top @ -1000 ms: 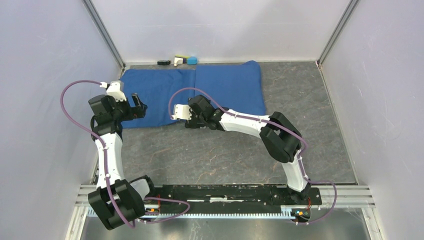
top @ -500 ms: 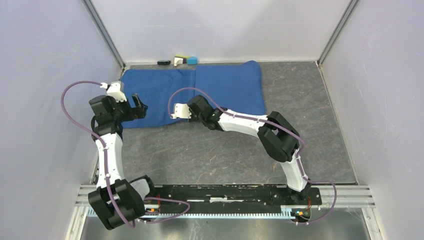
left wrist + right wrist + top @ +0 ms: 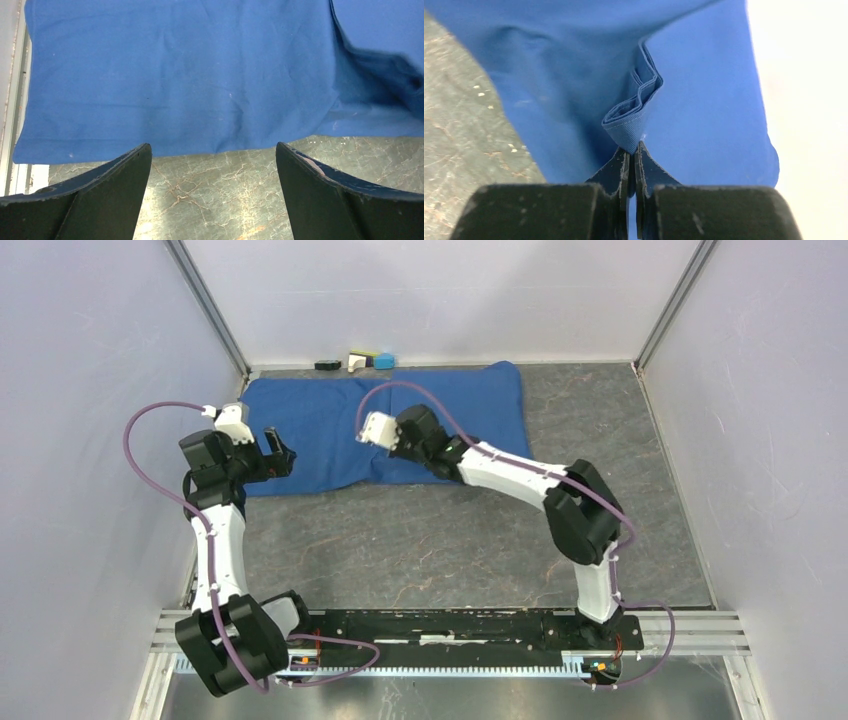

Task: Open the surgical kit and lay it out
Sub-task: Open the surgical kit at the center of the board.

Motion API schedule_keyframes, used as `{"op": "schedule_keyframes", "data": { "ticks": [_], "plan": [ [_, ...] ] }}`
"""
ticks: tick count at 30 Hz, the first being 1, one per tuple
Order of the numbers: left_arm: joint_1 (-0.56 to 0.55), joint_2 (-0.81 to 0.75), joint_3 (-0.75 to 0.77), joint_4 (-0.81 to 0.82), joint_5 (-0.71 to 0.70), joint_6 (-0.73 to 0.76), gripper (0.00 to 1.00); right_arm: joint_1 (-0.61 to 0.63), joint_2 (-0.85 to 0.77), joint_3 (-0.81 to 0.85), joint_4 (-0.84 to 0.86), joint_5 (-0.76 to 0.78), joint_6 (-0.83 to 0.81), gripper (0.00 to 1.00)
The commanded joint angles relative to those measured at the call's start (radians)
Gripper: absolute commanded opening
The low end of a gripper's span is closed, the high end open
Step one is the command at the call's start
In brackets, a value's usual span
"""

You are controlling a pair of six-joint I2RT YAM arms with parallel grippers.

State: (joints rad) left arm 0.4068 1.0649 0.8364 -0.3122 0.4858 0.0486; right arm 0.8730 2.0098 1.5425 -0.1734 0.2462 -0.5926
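Observation:
The surgical kit shows as a large blue cloth wrap (image 3: 480, 410) lying flat at the back of the grey table. My right gripper (image 3: 392, 445) hovers over the cloth's middle. In the right wrist view it (image 3: 633, 150) is shut on a bunched fold of the blue cloth (image 3: 634, 112), which rises from the fingertips. My left gripper (image 3: 280, 452) stands at the cloth's left front part. Its jaws (image 3: 212, 146) are wide open over bare table, just short of the cloth's front hem (image 3: 175, 75), holding nothing.
Small black (image 3: 326, 365), white (image 3: 357, 362) and blue (image 3: 384, 361) blocks sit against the back wall behind the cloth. Walls close in on both sides. Grey marble tabletop (image 3: 400, 540) stretches between the cloth and the arm bases.
My right gripper has shut on the cloth's front edge and moved back and to the right with it, pulling the fold over the cloth. The left arm has stayed put, open.

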Motion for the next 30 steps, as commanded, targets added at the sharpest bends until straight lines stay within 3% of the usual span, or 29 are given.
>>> {"op": "schedule_keyframes", "data": {
  "ticks": [1,5,11,14,18,21,25,27,30],
  "plan": [
    [-0.009,0.011,0.047,0.024,0.027,-0.010,1.00,-0.143,-0.188,0.009,-0.006,-0.068,0.162,0.00],
    [-0.019,0.025,0.085,0.025,0.042,-0.016,1.00,-0.334,-0.395,-0.192,0.090,-0.095,0.247,0.00],
    [-0.044,0.042,0.125,0.025,0.058,-0.017,1.00,-0.673,-0.730,-0.532,0.178,-0.072,0.222,0.00],
    [-0.051,0.051,0.124,0.039,0.069,-0.025,1.00,-0.861,-0.837,-0.688,0.234,-0.085,0.182,0.00],
    [-0.060,0.067,0.116,0.047,0.074,-0.029,1.00,-1.122,-0.857,-0.844,0.322,-0.110,0.109,0.03],
    [-0.062,0.072,0.108,0.046,0.075,-0.022,1.00,-1.293,-0.788,-0.871,0.348,-0.143,0.077,0.15],
    [-0.064,0.069,0.101,0.036,0.061,0.008,1.00,-1.417,-0.734,-0.900,0.393,-0.151,0.023,0.30],
    [-0.063,0.075,0.101,0.037,0.056,0.017,1.00,-1.441,-0.729,-0.914,0.421,-0.151,0.004,0.42],
    [-0.065,0.092,0.110,0.037,0.049,0.025,1.00,-1.446,-0.718,-0.894,0.415,-0.160,-0.009,0.67]
  ]
}}
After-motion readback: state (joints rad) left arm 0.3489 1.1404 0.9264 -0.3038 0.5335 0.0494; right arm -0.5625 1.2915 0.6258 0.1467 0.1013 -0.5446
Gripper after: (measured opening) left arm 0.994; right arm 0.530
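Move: The right gripper still pinches the front corner of the blue cloth's top flap. The bare spot it goes to, near the board's right rail, lies about 54 cm to its right, 7 cm back and 6 cm below. The folded right part of the cloth is centred some 12 cm right and 9 cm ahead; the laid-out left part is 17 cm left and 7 cm ahead. From the left gripper the spot is roughly 78 cm right, level in reach and 12 cm lower. Swing the right gripper fast to the right with the pinched flap, about 60 cm, rising some 13 cm over the folded cloth and coming down again by the right rail while drawing back. Turn it clockwise about 75 degrees on the way, then open the fingers about halfway to let the cloth go. Meanwhile ease the open left gripper a little forward and right, touching nothing. ##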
